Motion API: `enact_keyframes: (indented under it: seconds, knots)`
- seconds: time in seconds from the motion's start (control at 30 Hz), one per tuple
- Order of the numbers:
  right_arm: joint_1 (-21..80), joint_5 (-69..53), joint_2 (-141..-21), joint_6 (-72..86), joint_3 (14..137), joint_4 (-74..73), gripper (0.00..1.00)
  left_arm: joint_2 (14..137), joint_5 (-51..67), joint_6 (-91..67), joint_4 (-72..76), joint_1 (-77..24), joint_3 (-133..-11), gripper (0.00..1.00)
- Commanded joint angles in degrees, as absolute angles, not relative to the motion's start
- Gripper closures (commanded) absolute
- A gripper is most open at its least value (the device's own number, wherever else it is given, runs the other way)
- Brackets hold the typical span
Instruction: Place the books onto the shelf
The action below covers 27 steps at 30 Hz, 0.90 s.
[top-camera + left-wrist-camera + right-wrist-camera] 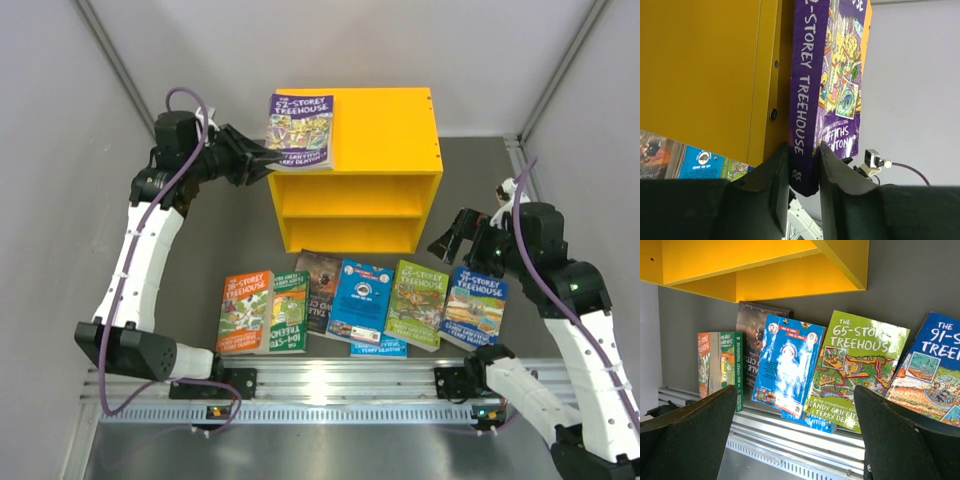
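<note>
My left gripper [262,155] is shut on the lower end of a purple "Treehouse" book [300,130], cover up, over the left part of the yellow shelf's top [390,125]. In the left wrist view both fingers [777,175] press on the purple spine [805,100], right beside the shelf [705,75]. Both compartments show no books. Several books lie in a row in front of the shelf: orange [245,310], dark [318,278], blue [360,300], green [420,303]. My right gripper [455,240] hangs open above the row's right end, with nothing between its fingers [795,430].
An aluminium rail [350,385] runs along the near edge just in front of the book row. Grey walls close in the left, right and back. The right wrist view shows the green book [855,365], a blue one [787,365] and the shelf's open front [765,265].
</note>
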<state>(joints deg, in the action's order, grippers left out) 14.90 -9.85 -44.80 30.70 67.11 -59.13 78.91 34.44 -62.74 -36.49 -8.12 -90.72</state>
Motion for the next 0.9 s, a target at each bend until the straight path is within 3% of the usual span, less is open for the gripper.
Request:
enact_keyframes:
  seconds: [0.0, 0.07, 0.17, 0.2, 0.3, 0.4, 0.6, 0.77, 0.87]
  knots:
    - [15.56, -10.02, -44.82, 31.29, 66.97, -56.08, 0.0, 80.42, 32.43, -60.12, -40.61, -8.26, -91.84, 0.69]
    - [15.47, -10.02, -44.74, 31.38, 66.8, -55.99, 0.0, 80.51, 32.61, -60.21, -40.61, -8.26, -91.93, 0.53]
    - [15.56, -9.84, -44.65, 31.38, 66.62, -55.9, 0.0, 80.6, 32.7, -59.94, -40.61, -8.26, -92.37, 0.38]
    - [15.56, -9.76, -44.47, 31.38, 66.62, -55.99, 0.0, 80.6, 32.7, -59.59, -40.61, -8.26, -92.72, 0.23]
    - [15.56, -9.58, -44.21, 31.29, 66.53, -55.99, 0.0, 81.64, 30.68, -56.27, -45.75, -8.26, -95.88, 0.09]
    - [15.56, -9.58, -44.21, 31.2, 66.45, -56.16, 0.0, 84.62, 23.75, -49.34, -57.15, -8.26, -105.52, 0.08]
    - [15.56, -10.11, -45.26, 30.59, 66.88, -56.16, 0.0, 86.31, 2.52, -40.53, -71.01, -8.26, -112.32, 0.08]
    - [15.56, -10.37, -45.97, 29.88, 67.32, -56.16, 0.0, 79.39, -7.2, -40.78, -73.03, -8.09, -104.88, 0.06]
    - [15.64, -11.77, -46.05, 29.1, 67.41, -55.99, 0.0, 75.17, -8.7, -43.94, -73.92, -7.12, -94.07, 0.05]
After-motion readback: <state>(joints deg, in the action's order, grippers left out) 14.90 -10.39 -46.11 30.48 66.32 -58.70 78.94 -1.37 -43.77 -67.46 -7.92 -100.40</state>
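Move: The left hand still pinches the near left corner of the purple 52-Storey book, whose middle is about 7 cm ahead, 5 cm to its right and level with the fingers, over the yellow shelf's top. The middle of that shelf top is some 10 cm ahead and 14 cm right. Down on the table, roughly 36 cm below and 18 cm back, lie the orange book, 13 cm left, and the dark green book, 3 cm left. From the right hand the purple book is about 23 cm ahead, 33 cm left and 10 cm higher. The left hand stays at the purple book's near left corner while its fingers spread from a narrow grip to almost fully open, letting the book go on top of the shelf, and lifts about 2.5 cm as they do. It then swings away to the left some 11 cm, sinking well below its starting height beside the shelf and drawing back a little at the end, while the wrist rolls its left side up by nearly 40 degrees and turns somewhat counter-clockwise. ##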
